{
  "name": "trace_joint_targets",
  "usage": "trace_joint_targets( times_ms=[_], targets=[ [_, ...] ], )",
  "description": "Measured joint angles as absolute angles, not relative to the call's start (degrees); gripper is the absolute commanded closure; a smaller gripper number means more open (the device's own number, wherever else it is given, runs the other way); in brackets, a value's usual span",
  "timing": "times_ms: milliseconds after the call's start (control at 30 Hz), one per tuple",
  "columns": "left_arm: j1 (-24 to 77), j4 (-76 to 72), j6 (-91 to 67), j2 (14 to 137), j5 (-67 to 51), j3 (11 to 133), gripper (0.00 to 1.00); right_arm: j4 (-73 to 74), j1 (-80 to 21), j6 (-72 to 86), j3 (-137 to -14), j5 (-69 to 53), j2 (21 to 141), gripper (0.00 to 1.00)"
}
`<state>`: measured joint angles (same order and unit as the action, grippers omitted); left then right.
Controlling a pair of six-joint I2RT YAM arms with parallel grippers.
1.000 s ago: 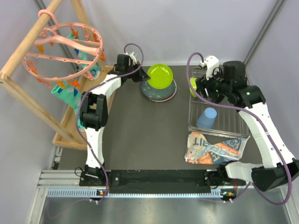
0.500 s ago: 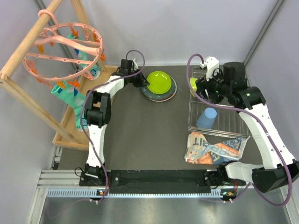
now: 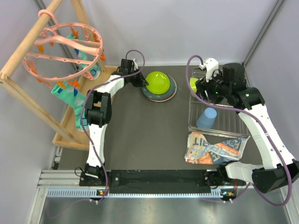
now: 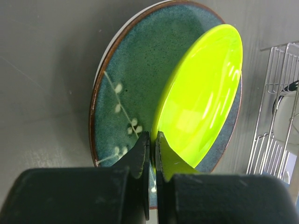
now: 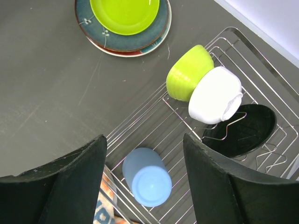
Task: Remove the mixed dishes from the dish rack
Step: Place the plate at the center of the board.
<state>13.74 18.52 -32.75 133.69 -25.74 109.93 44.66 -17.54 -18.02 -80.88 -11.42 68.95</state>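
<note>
My left gripper (image 3: 140, 79) is shut on the near rim of a lime-green plate (image 4: 201, 93), pinching it between the fingertips (image 4: 144, 144). That plate (image 3: 158, 82) lies slightly tilted on the dark teal speckled plate (image 4: 133, 79), which tops a pale plate with a reddish edge (image 5: 110, 50). My right gripper (image 5: 144, 140) hangs open above the wire dish rack (image 5: 261, 56), holding nothing. Below it a light blue cup (image 5: 147, 177) lies in the rack (image 3: 233, 134). A lime-green bowl (image 5: 187, 74) and a white bowl (image 5: 215, 95) lean together at the rack's far end.
A black dish (image 5: 243, 123) sits in the rack beside the white bowl. A printed orange-blue packet (image 3: 212, 149) lies against the rack's near end. A wooden frame with a pink clip ring (image 3: 65, 46) stands at the far left.
The left gripper has lowered the lime-green plate from a steep tilt down onto the teal plate. The right arm has barely moved.
</note>
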Motion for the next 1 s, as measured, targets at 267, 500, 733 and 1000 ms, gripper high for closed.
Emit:
trace_joint_targets(
  times_ms=[267,500,733,1000],
  targets=[
    [13.4,18.6,-32.4,133.7,-25.4,109.9,0.91,44.4,-17.5,-18.0,-80.2,-11.2,68.5,0.33],
    [13.4,18.7,-31.9,133.7,-25.0,109.9,0.83,44.2,-17.5,-18.3,-79.4,-11.0,67.8,0.33],
    [13.2,18.7,-31.4,133.7,-24.9,109.9,0.57,44.1,-17.5,-18.4,-78.7,-11.0,67.7,0.33],
    [13.1,19.0,-31.3,133.7,-24.6,109.9,0.46,44.1,-17.5,-18.4,-78.3,-10.6,67.6,0.33]
  ],
)
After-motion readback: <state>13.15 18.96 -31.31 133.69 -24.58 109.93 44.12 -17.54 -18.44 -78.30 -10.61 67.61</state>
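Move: The left hand still pinches the green plate by its left rim, tilted, its middle about 6 cm to the hand's right and level ahead. The stacked blue-green plate it goes onto has its middle some 7 cm right, 2 cm back and 2 cm below; the green bowl in the rack lies roughly 26 cm right and 2 cm back. From the right hand the green plate is about 20 cm ahead, 23 cm left and well below. Nearly still, the left fingers open about halfway and release the green plate's rim, easing 1 cm left. ##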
